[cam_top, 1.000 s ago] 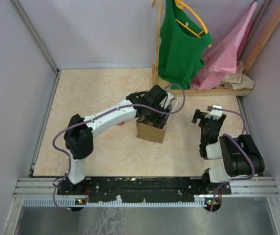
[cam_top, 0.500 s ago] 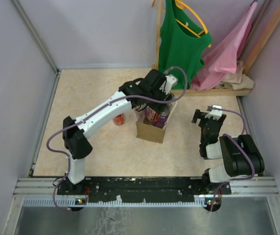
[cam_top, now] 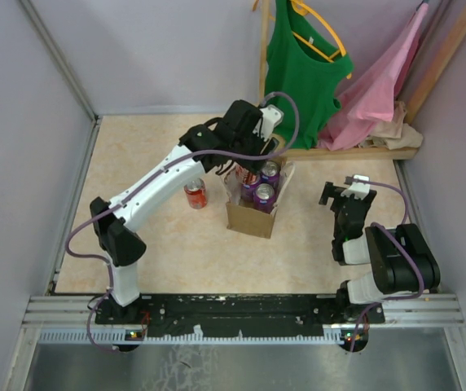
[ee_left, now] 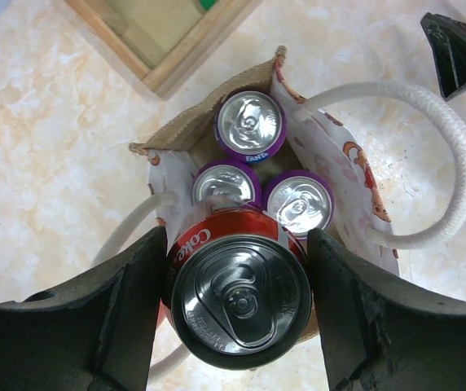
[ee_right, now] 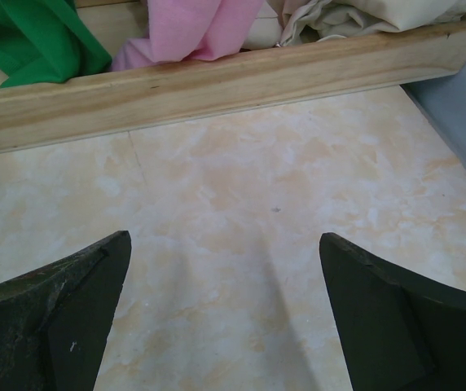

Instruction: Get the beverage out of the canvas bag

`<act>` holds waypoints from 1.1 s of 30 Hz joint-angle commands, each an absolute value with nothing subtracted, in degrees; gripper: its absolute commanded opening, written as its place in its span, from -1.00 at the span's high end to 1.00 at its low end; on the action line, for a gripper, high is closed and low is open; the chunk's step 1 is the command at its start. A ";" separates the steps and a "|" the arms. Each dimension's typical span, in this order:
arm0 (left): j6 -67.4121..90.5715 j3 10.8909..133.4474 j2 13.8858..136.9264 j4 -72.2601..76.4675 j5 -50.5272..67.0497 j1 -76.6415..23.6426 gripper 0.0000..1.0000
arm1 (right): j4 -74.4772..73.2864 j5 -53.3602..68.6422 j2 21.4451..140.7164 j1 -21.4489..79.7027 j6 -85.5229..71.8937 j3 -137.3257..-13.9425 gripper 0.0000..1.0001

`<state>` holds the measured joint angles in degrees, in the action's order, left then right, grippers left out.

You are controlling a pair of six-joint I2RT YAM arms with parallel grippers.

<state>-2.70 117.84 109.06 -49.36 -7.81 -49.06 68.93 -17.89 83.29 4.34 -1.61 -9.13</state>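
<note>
The tan canvas bag point(cam_top: 250, 218) stands upright at mid-table with white rope handles point(ee_left: 455, 160). Three purple cans point(ee_left: 250, 122) stand inside it. My left gripper point(ee_left: 238, 303) hangs above the bag's mouth, shut on a red Coke can point(ee_left: 241, 300) held upright by its sides and clear of the bag's rim point(ee_left: 178, 132). In the top view the left gripper point(cam_top: 246, 161) sits just behind the bag's opening. My right gripper point(cam_top: 343, 190) rests low to the right of the bag; its jaws point(ee_right: 225, 314) stand open over bare tabletop.
Another red can point(cam_top: 195, 194) stands on the table left of the bag. A wooden rack point(cam_top: 355, 151) with a green top point(cam_top: 298, 73) and pink cloth point(cam_top: 380, 81) fills the back right. Walls close in on both sides.
The left arm has risen out of the bag and drawn back-left with the Coke can. The purple cans and the red can on the table are now uncovered. The right arm is still.
</note>
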 commanded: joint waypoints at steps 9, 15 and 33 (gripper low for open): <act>-4.50 122.76 99.65 -39.43 -9.35 -41.48 1.00 | 70.84 -17.99 83.01 4.19 -1.80 -10.08 -0.98; -4.38 121.92 95.62 -37.79 -9.42 -34.64 1.00 | 70.84 -17.94 83.06 4.20 -1.82 -10.11 -0.98; 4.56 75.96 69.28 -29.65 -14.73 -22.00 1.00 | 70.85 -18.00 83.06 4.22 -1.85 -10.11 -0.98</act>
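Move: My left hand holds a Coke can above the canvas bag. It is bound for open table some 26 cm to its left, level with it and about 25 cm below. The bag with the Fanta cans stands about 2 cm back and 20 cm below, no distance sideways; the standing Coke can is roughly 18 cm to my left, level fore and aft, 20 cm down. From my idle right hand, that open spot lies around 55 cm left, 1 cm back and 9 cm down. I swing my left hand about 24 cm to the left in a high arc, carrying the Coke can away from the bag and past the standing one: first up some 13 cm and forward 6 or so, then back slightly and down towards the open table. My wrist turns about 30 degrees counter-clockwise on the way, and my fingers keep their grip. ##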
